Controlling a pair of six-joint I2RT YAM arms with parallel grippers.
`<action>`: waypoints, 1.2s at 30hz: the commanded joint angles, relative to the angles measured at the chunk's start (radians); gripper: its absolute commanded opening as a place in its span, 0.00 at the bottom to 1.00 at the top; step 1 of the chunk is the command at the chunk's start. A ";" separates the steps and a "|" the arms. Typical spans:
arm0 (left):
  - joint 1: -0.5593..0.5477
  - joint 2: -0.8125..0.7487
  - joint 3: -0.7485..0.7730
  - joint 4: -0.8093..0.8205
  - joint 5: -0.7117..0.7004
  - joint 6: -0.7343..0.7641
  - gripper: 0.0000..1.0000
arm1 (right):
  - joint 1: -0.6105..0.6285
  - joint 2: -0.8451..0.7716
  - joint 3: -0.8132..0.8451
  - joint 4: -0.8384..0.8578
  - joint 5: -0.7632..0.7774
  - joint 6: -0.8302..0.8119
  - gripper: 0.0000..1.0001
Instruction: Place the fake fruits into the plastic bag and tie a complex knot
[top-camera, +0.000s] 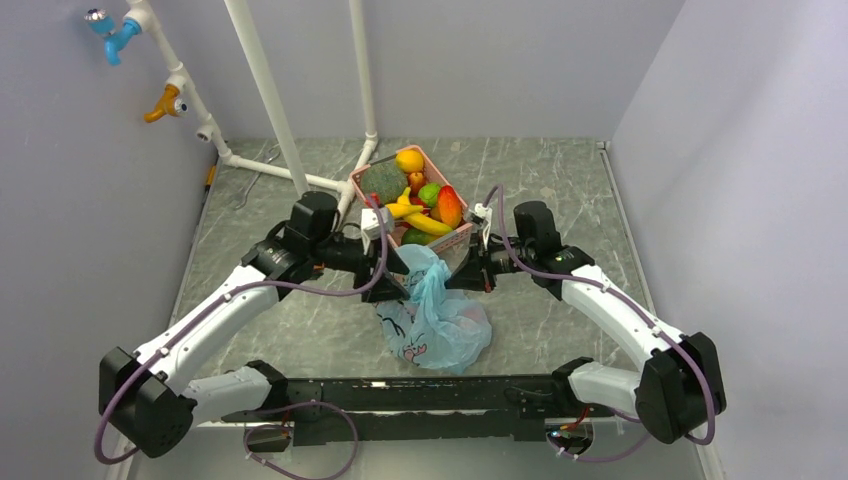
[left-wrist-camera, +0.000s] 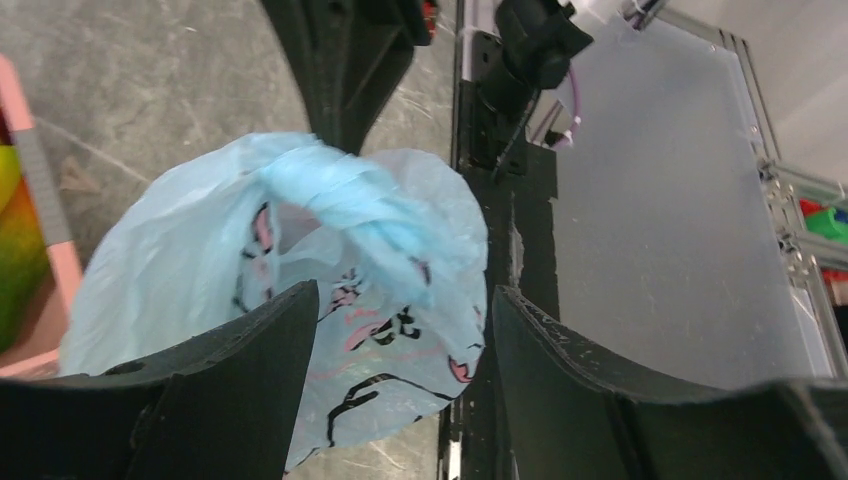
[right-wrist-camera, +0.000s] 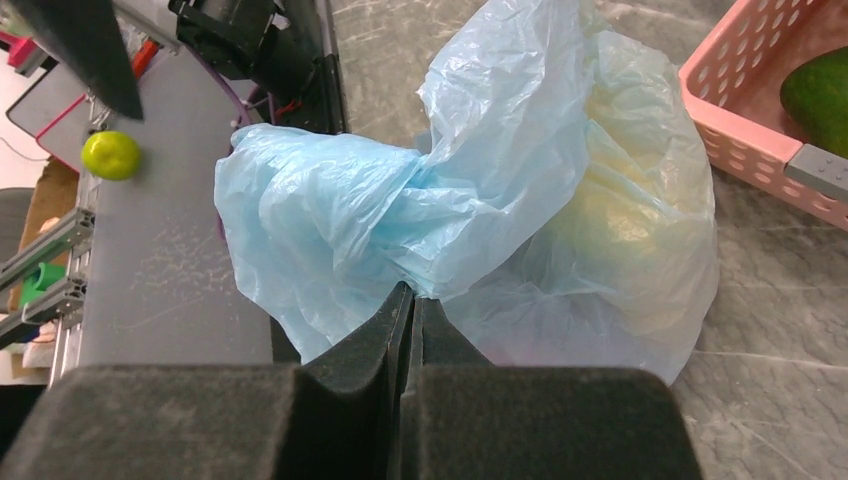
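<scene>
The light-blue plastic bag (top-camera: 432, 322) lies on the table in front of the pink basket, its handles drawn up into a twisted bunch (left-wrist-camera: 345, 198). A pale yellow fruit (right-wrist-camera: 620, 225) shows through its wall. My right gripper (right-wrist-camera: 411, 296) is shut on a fold of the bag's gathered top; in the top view it (top-camera: 458, 276) is at the bag's upper right. My left gripper (left-wrist-camera: 400, 345) is open, its fingers (left-wrist-camera: 250, 350) either side of the bag's printed top, at the bag's upper left (top-camera: 402, 276). Most fake fruits (top-camera: 420, 198) lie in the basket: broccoli (top-camera: 383, 183), bananas, mango, lime, orange.
The pink basket (top-camera: 462, 233) stands just behind the bag; its corner shows in the right wrist view (right-wrist-camera: 745, 115). White pipes (top-camera: 270, 100) rise at the back left. The black base rail (top-camera: 420, 395) runs along the near edge. A small green ball (right-wrist-camera: 110, 155) lies beyond that rail.
</scene>
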 joint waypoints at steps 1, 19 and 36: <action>-0.079 0.054 0.079 -0.148 -0.074 0.084 0.68 | 0.016 -0.036 0.042 0.006 0.026 -0.018 0.00; -0.149 0.139 0.123 -0.096 -0.235 0.045 0.47 | 0.031 -0.039 0.052 -0.007 0.021 -0.030 0.00; 0.013 0.024 -0.003 -0.224 -0.268 0.071 0.00 | -0.095 -0.060 0.143 -0.439 0.179 -0.421 0.00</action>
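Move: To the right of the left hand's open fingers, about 3 cm off, level front-to-back and some 5 cm lower, hangs the blue plastic bag's loose tail. The bag's twisted knot sits 6 cm right of that hand, 1 cm back and 3 cm below; the filled bag body lies 8 cm right, 8 cm back and 14 cm below. For the right hand, already pinching the other end, the knot is about 3 cm left, the loose tail 7 cm left. Sinking about 4.5 cm while easing right and a little back, then forward again, the left hand tips its fingers further down towards the loose tail, part-closes, briefly reopens and pinches the tail shut. It then pulls left about 4 cm as the right hand, still gripping its end, draws right some 3 cm, away from the knot. ##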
